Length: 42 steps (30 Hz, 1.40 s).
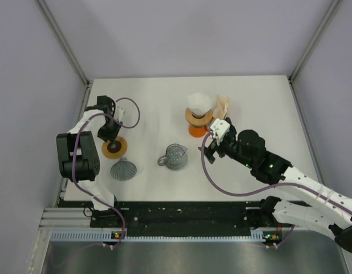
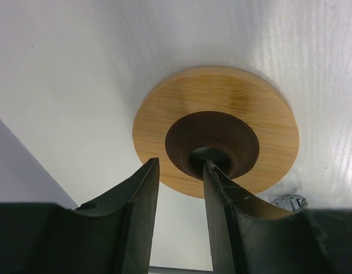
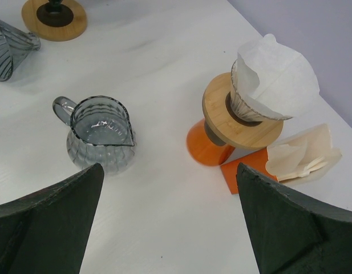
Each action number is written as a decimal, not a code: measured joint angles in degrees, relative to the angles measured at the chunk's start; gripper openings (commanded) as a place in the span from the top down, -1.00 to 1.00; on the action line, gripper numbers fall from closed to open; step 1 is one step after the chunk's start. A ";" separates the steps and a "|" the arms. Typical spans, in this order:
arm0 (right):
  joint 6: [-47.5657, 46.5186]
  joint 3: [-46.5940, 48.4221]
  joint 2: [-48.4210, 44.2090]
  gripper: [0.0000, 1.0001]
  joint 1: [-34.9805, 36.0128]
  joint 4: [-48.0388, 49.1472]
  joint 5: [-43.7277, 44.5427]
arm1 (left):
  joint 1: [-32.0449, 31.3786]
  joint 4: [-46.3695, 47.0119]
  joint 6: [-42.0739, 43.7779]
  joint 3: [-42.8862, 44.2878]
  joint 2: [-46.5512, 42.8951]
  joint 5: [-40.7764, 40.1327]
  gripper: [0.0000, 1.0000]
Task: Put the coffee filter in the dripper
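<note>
A white coffee filter [image 3: 276, 78] sits in a glass dripper with a wooden collar [image 3: 239, 121], on top of an orange cup [image 3: 205, 149]; in the top view this filter [image 1: 198, 101] is right of centre. My right gripper [image 3: 169, 166] hangs open and empty in front of it, apart from it [image 1: 210, 147]. At the left, my left gripper [image 2: 180, 162] hangs over a second wooden collar [image 2: 221, 91], jaws partly apart. One fingertip [image 2: 213, 171] is at its dark centre hole, the other by its rim. A grey dripper cone [image 1: 123, 169] lies on its side near this collar [image 1: 114, 148].
A glass pitcher [image 3: 100, 134] stands mid-table [image 1: 174, 156]. An orange holder with spare paper filters [image 3: 301, 154] lies just behind the orange cup. The enclosure walls stand close on the left and right.
</note>
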 measured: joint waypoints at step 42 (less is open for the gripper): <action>1.66 22.29 13.14 -0.98 0.00 3.41 -18.95 | 2.82 -14.45 -10.32 28.70 -8.09 48.09 1.00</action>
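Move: Under the left hand lies the wooden collar, its middle about 3 cm right, 1 cm back and 4 cm below, the fingers straddling the left wall of its dark hub. The glass cone is some 11 cm back and 7 cm right of that hand. From the right hand, the collar is roughly 41 cm left, 10 cm ahead and 23 cm down; the glass jug 15 cm left and 3 cm ahead, the filter-topped dripper stand 17 cm ahead and 4 cm left, both well below. Sinking about 3 cm, the left hand shuts its fingers on the hub's wall, one inside the opening, then sweeps the collar some 25 cm up and 12 cm right, swinging its fingers out to the right. Meanwhile the empty right hand, still wide open, rises about 12 cm and goes 8 cm left towards the collar, turning some 20 degrees counter-clockwise. ##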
